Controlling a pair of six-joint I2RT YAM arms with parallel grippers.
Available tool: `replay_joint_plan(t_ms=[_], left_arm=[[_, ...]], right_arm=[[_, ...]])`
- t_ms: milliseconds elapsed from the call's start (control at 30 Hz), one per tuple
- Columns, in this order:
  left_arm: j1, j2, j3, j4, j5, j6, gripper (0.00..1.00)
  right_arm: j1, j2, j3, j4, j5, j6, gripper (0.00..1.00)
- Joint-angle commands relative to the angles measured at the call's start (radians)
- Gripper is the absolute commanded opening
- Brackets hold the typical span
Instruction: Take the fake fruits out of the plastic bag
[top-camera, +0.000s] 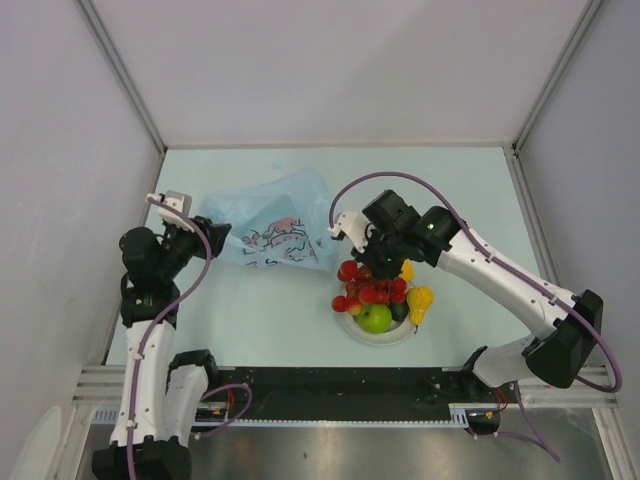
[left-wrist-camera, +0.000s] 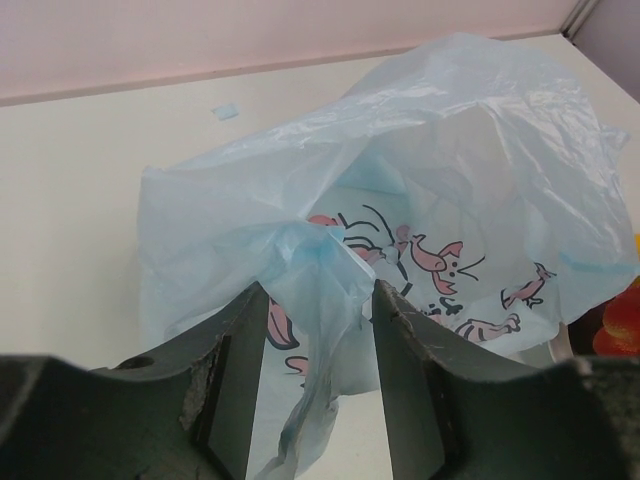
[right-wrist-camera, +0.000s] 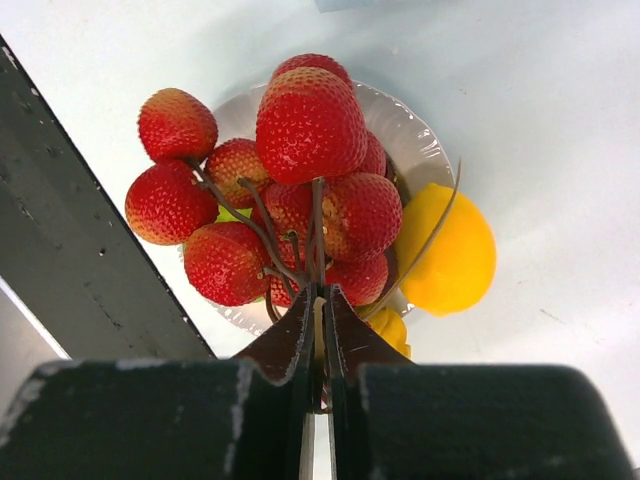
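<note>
The plastic bag (top-camera: 270, 225) lies crumpled at the back left of the table, light blue with pinkish drawings. My left gripper (top-camera: 205, 235) stands at its left edge. In the left wrist view that gripper (left-wrist-camera: 318, 300) is open, and a loose fold of the bag (left-wrist-camera: 450, 180) hangs between its fingers. My right gripper (top-camera: 372, 262) hovers over the white plate (top-camera: 385, 338), shut on the stem of the bunch of red strawberries (right-wrist-camera: 310, 125), which hangs over the plate (right-wrist-camera: 415, 140). A green apple (top-camera: 375, 319) and a yellow lemon (top-camera: 420, 297) lie on the plate.
A black rail (top-camera: 330, 385) runs along the near edge between the arm bases. White walls close the table on the left, back and right. A small blue scrap (left-wrist-camera: 228, 111) lies on the table beyond the bag.
</note>
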Motion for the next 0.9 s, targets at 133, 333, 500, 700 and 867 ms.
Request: replay_joint_plan(t_ms=[133,333,500,700,867], left_arm=[[0.003,-0.045,-0.028,0.034,0.016,-0.02,0.51],[0.004,-0.043,-0.031,0.043,0.012,-0.018,0.52],[0.004,-0.048,-0.039,0.04,0.012,-0.015,0.52],[0.004,-0.056,-0.042,0.043,0.009,-0.017,0.52],[0.006,-0.062,-0.046,0.04,0.006,-0.017,0.53]], right_arm=[[0.04,0.028,0.056,0.0,0.044,0.001,0.11],[0.068,0.029,0.059,0.002,0.056,-0.003,0.34],[0.075,0.034,0.059,0.0,0.07,-0.006,0.39],[0.086,0.042,0.062,0.012,0.082,-0.003,0.5],[0.103,0.049,0.068,0.014,0.08,-0.012,0.63]])
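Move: The right hand still grips the strawberry bunch by its stems; most of the berries lie some 7 cm below this hand, about 2 cm back and 2 cm to its left. The plate they go onto is centred roughly 4 cm back, 1 cm to the right and 13 cm down. The green apple on it is about 5 cm back and 1 cm right, the orange fruit 3 cm ahead and 7 cm right. From the left hand the plate lies some 31 cm to the right and 12 cm back. Over the plate, the right hand opens its nearly shut fingers to a bit more than half of their range and lets go of the strawberry stems, the opening starting slowly and then widening quickly. Meanwhile the hand stays low over the bunch and eases about 1.5 cm to the left, with a small drift back and down and hardly any turn of the wrist (under 5 degrees), so that its fingers end spread on either side of the freed stems. ##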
